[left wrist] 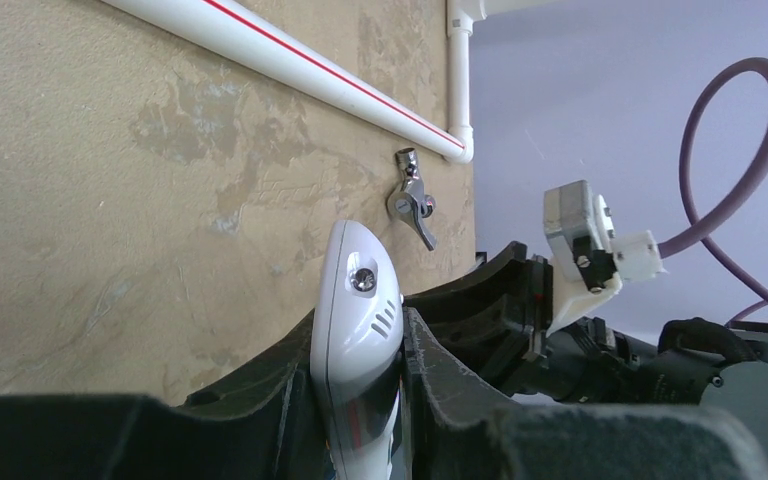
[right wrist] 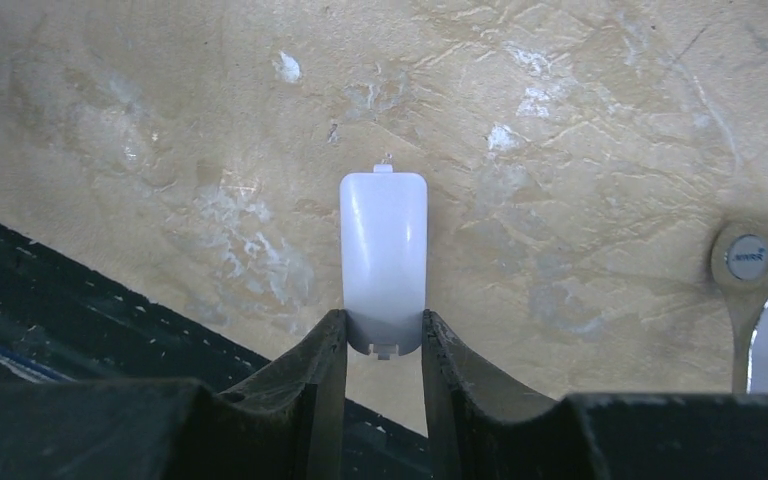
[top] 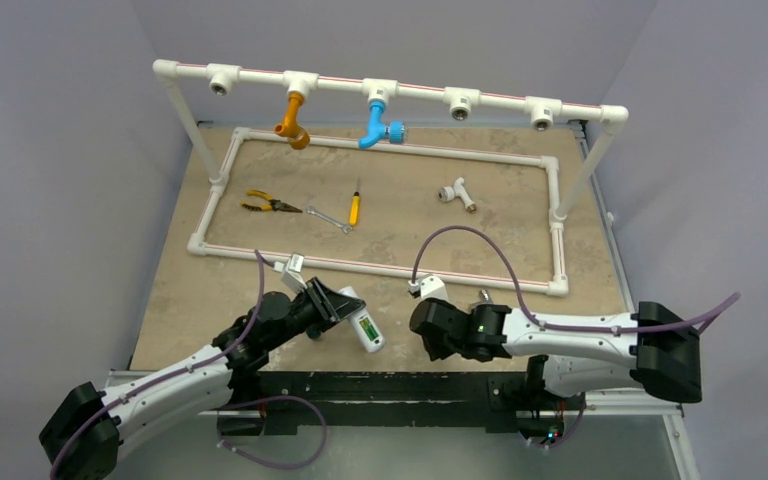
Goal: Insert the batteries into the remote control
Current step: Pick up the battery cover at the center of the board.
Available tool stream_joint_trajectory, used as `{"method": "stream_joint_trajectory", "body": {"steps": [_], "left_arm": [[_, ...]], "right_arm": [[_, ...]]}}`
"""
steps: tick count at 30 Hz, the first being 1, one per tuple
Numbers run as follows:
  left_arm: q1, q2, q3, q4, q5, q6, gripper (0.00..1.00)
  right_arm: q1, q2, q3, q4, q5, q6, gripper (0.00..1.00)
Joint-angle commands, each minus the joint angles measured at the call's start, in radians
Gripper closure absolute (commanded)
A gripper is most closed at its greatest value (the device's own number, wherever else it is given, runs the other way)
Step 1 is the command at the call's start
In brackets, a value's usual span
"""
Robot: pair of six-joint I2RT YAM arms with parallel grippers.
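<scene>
My left gripper [top: 343, 306] is shut on the white remote control [top: 362, 320] and holds it off the table near the front edge. Its back faces up, and a green battery [top: 366, 327] shows in the recess. In the left wrist view the remote control [left wrist: 360, 290] stands clamped between the left gripper's [left wrist: 358, 335] two black fingers. My right gripper [right wrist: 383, 330] is low over the table, and its fingers press both sides of the near end of a small flat white cover plate [right wrist: 383, 245]. In the top view the right gripper [top: 422, 326] hides that plate.
A small silver valve handle [right wrist: 760, 300] lies just right of the right gripper. The white pipe frame [top: 380, 268] runs across behind both arms; inside it lie pliers [top: 265, 205], a wrench [top: 328, 217], a yellow screwdriver [top: 354, 207] and a tee fitting [top: 456, 192].
</scene>
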State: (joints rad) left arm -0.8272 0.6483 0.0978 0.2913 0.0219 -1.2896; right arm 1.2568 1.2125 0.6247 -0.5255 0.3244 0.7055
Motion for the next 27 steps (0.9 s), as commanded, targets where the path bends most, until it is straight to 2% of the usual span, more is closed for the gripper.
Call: {"method": "stream_joint_trajectory", "body": {"steps": [1,9,15,27], "left_arm": [[-0.004,0.006,0.023,0.084,0.006,0.012,1.00],[-0.004,0.035,0.026,0.115,0.006,0.009,1.00],[-0.004,0.050,0.031,0.128,-0.005,-0.003,1.00],[-0.004,0.075,0.046,0.154,0.001,-0.002,1.00]], "right_arm": [[0.007,-0.094,0.051,-0.085,0.047,0.031,0.78],[0.007,-0.162,0.167,-0.170,0.053,0.014,0.78],[0.009,-0.182,0.260,-0.167,0.033,-0.006,0.79],[0.023,-0.026,0.383,-0.073,-0.040,-0.004,0.79]]}}
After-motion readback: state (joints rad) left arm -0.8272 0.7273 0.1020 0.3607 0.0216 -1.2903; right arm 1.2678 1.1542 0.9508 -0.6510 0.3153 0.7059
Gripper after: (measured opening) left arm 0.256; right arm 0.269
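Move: The right hand already grips the battery cover just above the board. The open battery bay of the remote lies about 13 cm to this hand's left, 4 cm ahead and some 8 cm higher. The silver tap lies on the board about 10 cm to the right and 8 cm ahead, and the frame's near white pipe runs about 15 cm straight ahead. From the left hand, which holds the remote, the bay is roughly 5 cm back, 3 cm right and 2 cm lower. Upward first, almost straight, the right hand carries the still-pinched battery cover off the board area, then bends left towards the remote's open bay, levelling off some 12 cm higher and 6 cm farther left. On the way the wrist rolls about 15 degrees, swinging the fingertips out to the left; the fingers keep their grip. ##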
